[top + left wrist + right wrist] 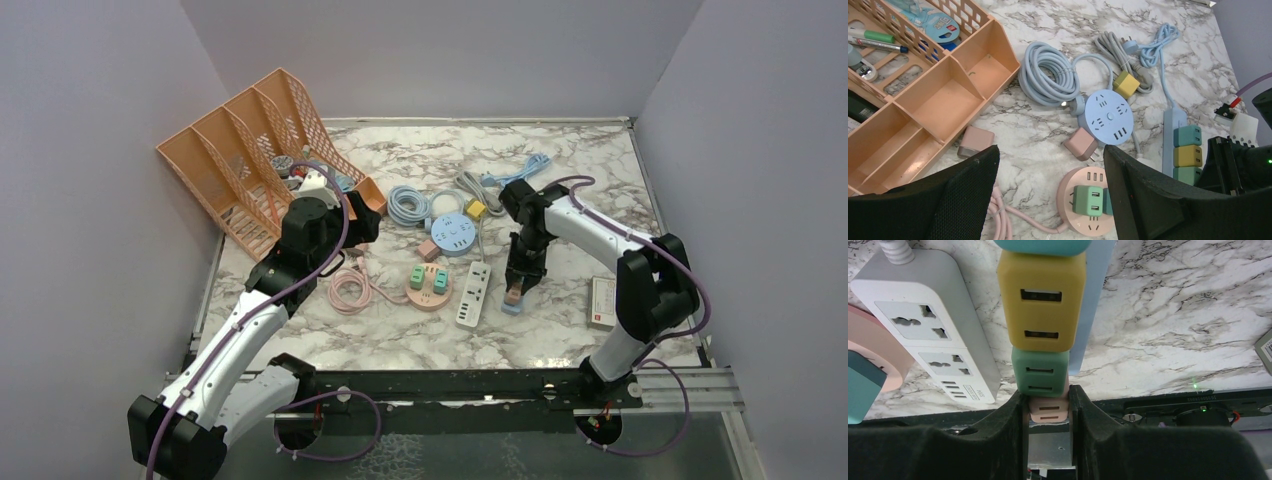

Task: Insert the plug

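Note:
My right gripper [1049, 412] is shut on a small pink plug [1049, 410]. The plug stands at the near end of a light-blue power strip [1095, 305], right against a green plug [1040, 375]. Beyond that come a yellow plug [1042, 300] and a teal one. Its prongs are hidden. From above, the right gripper [514, 290] points down at the strip's end [512, 308]. My left gripper [1048, 200] hangs open over the marble, nothing between its fingers [963, 200], behind and to the left of a round pink socket [1087, 227] with green plugs in it.
A white power strip [928, 320] lies left of the blue one. Round blue socket [1109, 116], loose pink plugs [1080, 143], coiled cables [1048, 75] and a yellow plug [1125, 84] lie mid-table. An orange organiser [255, 150] stands back left, a white box [602, 302] right.

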Robot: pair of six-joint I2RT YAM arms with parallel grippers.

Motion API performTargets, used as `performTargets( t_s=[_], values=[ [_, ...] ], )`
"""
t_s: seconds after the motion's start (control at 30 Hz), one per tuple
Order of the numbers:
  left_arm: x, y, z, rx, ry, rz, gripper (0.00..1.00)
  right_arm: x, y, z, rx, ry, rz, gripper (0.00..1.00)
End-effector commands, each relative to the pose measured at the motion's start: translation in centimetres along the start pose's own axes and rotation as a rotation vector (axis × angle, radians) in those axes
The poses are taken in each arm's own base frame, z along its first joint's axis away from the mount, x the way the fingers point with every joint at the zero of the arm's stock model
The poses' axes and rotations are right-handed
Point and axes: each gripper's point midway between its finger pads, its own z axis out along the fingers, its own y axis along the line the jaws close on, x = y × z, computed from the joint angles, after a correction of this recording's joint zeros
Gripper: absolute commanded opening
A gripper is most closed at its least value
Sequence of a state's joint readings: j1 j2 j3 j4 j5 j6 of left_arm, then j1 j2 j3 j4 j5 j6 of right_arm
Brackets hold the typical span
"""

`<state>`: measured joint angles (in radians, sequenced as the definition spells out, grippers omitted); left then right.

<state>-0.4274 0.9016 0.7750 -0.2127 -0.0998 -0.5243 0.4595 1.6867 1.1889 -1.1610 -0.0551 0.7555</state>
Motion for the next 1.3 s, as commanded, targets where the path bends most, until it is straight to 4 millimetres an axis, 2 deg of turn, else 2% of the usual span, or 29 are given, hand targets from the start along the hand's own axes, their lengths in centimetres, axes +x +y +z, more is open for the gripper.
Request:
performTargets(
  t_s=[0.0,0.23,0.3,0.37,0.43,0.57,0.7,0.83,1.07,1.27],
  values=[
    [0.2,0.5,0.0,-0.021,-0.004,0.013,0.78,-1.9,1.0,5.3,0.060,-0.073,0.003,0.09],
    [0.2,0.6,-0.1,-0.025,-0.005,0.016,0.78,-1.1,-0.6,8.8,0.141,-0.036,0.012,0.01],
    [0.2,0.6,-0.2,-0.024,-0.006,0.016,0.78,-0.8,-0.8,9.3,0.148,-0.023,0.018,0.01],
    [0.1,0.5,-0.2,-0.023,-0.008,0.016,0.78,-0.8,-0.7,8.9,0.140,-0.027,0.025,0.01],
    [0.1,0.5,-0.2,-0.020,-0.007,0.016,0.78,-1.3,-0.3,7.7,0.121,-0.061,0.032,0.07],
    [-0.1,0.2,-0.1,-0.012,-0.009,0.020,0.78,-3.3,1.2,3.4,0.064,-0.160,0.044,0.30],
    [-0.4,0.1,0.1,-0.011,-0.011,0.032,0.79,-5.2,3.4,-1.6,-0.024,-0.241,0.048,0.43],
    [-0.7,-0.2,0.3,-0.008,-0.009,0.043,0.79,-6.4,3.8,-4.8,-0.049,-0.320,0.062,0.53],
    [-1.1,-0.6,0.7,-0.003,-0.003,0.046,0.79,-6.9,2.1,-7.9,-0.023,-0.432,0.067,0.57],
    [-1.3,-1.0,1.1,0.006,0.006,0.045,0.79,-7.5,2.7,-7.5,-0.067,-0.478,-0.016,0.57]
  ],
)
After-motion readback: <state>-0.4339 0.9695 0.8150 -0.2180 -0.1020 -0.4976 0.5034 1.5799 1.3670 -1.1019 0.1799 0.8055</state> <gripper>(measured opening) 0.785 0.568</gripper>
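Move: The right hand already grips the pink plug over the near-end socket of the blue power strip, which lies straight below, about 2 cm down. The green plug stands roughly 4 cm ahead and 1 cm to the right, with the yellow plug some 7 cm ahead and 1 cm right. The white power strip is about 7 cm to the left, level with the hand. From the left hand, that socket lies some 10 cm back, 25 cm right and 19 cm below. Still pinching the pink plug, the right hand pushes it down about 1 cm into the blue strip's near socket. It then opens, lets go and heads forward along the row of plugs while climbing, ending about 7 cm farther out and 7–8 cm above its lowest point, the fingertips swinging forward some 25 degrees. ##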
